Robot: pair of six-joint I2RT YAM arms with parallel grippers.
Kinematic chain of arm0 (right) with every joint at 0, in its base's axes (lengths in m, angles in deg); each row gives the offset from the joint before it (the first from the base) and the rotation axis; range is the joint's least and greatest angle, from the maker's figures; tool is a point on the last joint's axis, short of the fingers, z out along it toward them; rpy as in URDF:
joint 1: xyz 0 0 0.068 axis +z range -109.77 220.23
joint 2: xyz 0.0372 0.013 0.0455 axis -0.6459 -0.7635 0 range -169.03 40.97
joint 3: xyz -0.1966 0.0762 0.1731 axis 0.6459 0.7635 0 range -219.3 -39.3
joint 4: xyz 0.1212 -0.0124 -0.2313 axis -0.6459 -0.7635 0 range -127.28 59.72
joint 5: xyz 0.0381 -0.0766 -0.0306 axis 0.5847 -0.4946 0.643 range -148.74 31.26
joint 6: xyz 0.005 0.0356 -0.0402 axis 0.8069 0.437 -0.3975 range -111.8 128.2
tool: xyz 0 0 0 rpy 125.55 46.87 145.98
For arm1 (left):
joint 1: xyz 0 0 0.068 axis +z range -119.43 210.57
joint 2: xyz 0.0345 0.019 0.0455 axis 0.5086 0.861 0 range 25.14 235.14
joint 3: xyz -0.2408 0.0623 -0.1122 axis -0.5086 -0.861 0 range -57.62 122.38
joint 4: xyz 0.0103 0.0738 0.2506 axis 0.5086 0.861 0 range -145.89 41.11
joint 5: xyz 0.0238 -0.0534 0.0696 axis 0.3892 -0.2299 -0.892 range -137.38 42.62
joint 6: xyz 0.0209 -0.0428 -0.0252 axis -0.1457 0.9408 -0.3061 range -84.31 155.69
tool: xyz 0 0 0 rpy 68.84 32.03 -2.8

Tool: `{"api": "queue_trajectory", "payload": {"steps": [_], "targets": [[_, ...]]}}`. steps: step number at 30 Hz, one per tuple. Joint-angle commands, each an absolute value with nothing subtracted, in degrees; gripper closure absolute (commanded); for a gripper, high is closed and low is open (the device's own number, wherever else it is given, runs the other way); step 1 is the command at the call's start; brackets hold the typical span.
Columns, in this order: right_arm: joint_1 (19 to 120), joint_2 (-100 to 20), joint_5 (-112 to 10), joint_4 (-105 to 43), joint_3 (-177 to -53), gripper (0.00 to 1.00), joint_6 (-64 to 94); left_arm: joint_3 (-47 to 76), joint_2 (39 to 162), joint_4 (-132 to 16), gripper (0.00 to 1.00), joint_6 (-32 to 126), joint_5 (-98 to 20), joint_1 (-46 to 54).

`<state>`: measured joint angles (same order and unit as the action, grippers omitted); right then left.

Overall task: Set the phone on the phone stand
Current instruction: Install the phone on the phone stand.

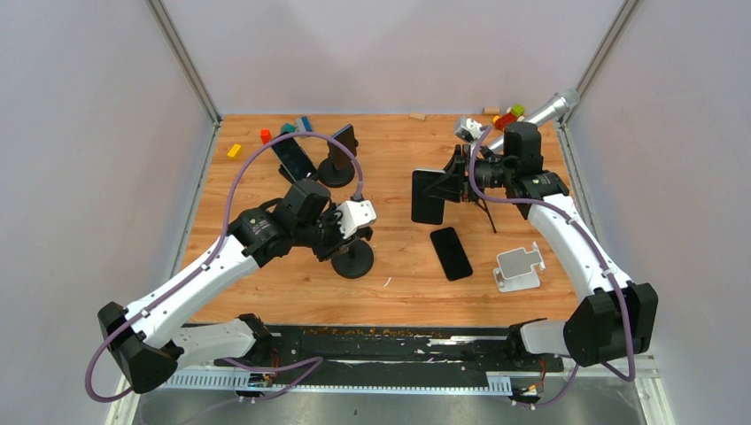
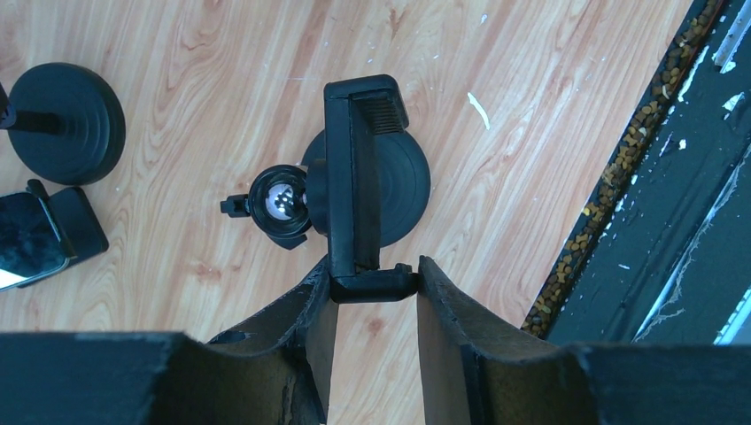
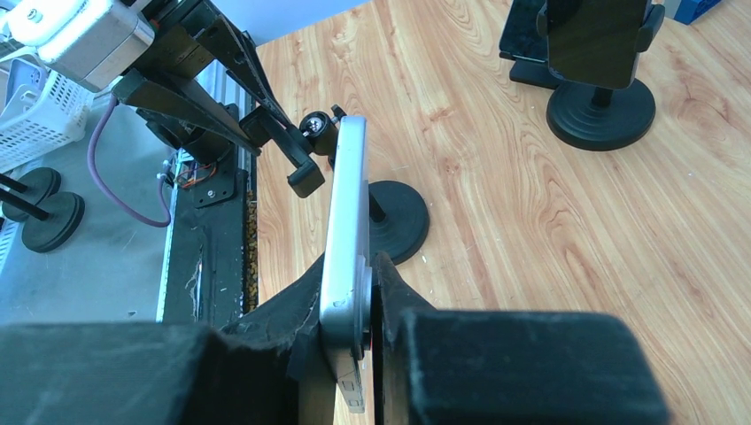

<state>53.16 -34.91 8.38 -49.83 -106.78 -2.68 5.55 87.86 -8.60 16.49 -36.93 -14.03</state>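
My right gripper point(image 1: 453, 181) is shut on the phone point(image 1: 428, 197), a dark slab with a silver edge held upright above the middle of the table. In the right wrist view the phone point(image 3: 344, 204) stands edge-on between my fingers point(image 3: 394, 292), just right of the phone stand's clamp point(image 3: 305, 173). The phone stand point(image 1: 352, 258) is black with a round base. In the left wrist view, my left gripper point(image 2: 374, 283) presses on both sides of the lower foot of the stand's clamp point(image 2: 352, 177), above its base point(image 2: 403, 190).
A second black phone point(image 1: 451, 252) lies flat right of the stand, with a white stand point(image 1: 518, 267) beyond it. Two more black stands holding phones point(image 1: 336, 155) are at the back left. Toy blocks point(image 1: 507, 117) line the back edge. A black rail point(image 1: 372, 341) runs along the near edge.
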Motion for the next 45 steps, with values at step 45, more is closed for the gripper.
{"api": "queue_trajectory", "payload": {"steps": [45], "targets": [[53.92, -32.26, 13.24, -46.81, -107.66, 1.0, -2.96, 2.07, 93.5, -37.96, 0.79, 14.56, -15.62, -6.83]]}}
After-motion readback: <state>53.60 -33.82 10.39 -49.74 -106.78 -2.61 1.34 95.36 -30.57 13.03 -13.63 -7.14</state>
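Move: The left hand already grips the clamp of the round-based stand; the phone it is heading for, held in the right fingers, lies about 21 cm to its right, 12 cm ahead and some 6 cm above. A spare phone lies on the table roughly 31 cm right and 3 cm back. From the right hand, the stand's clamp is about 21 cm left, 13 cm back and 8 cm lower. The left hand carries the still-gripped stand some 6 cm right and 3 forward, turning clockwise, towards the phone. ##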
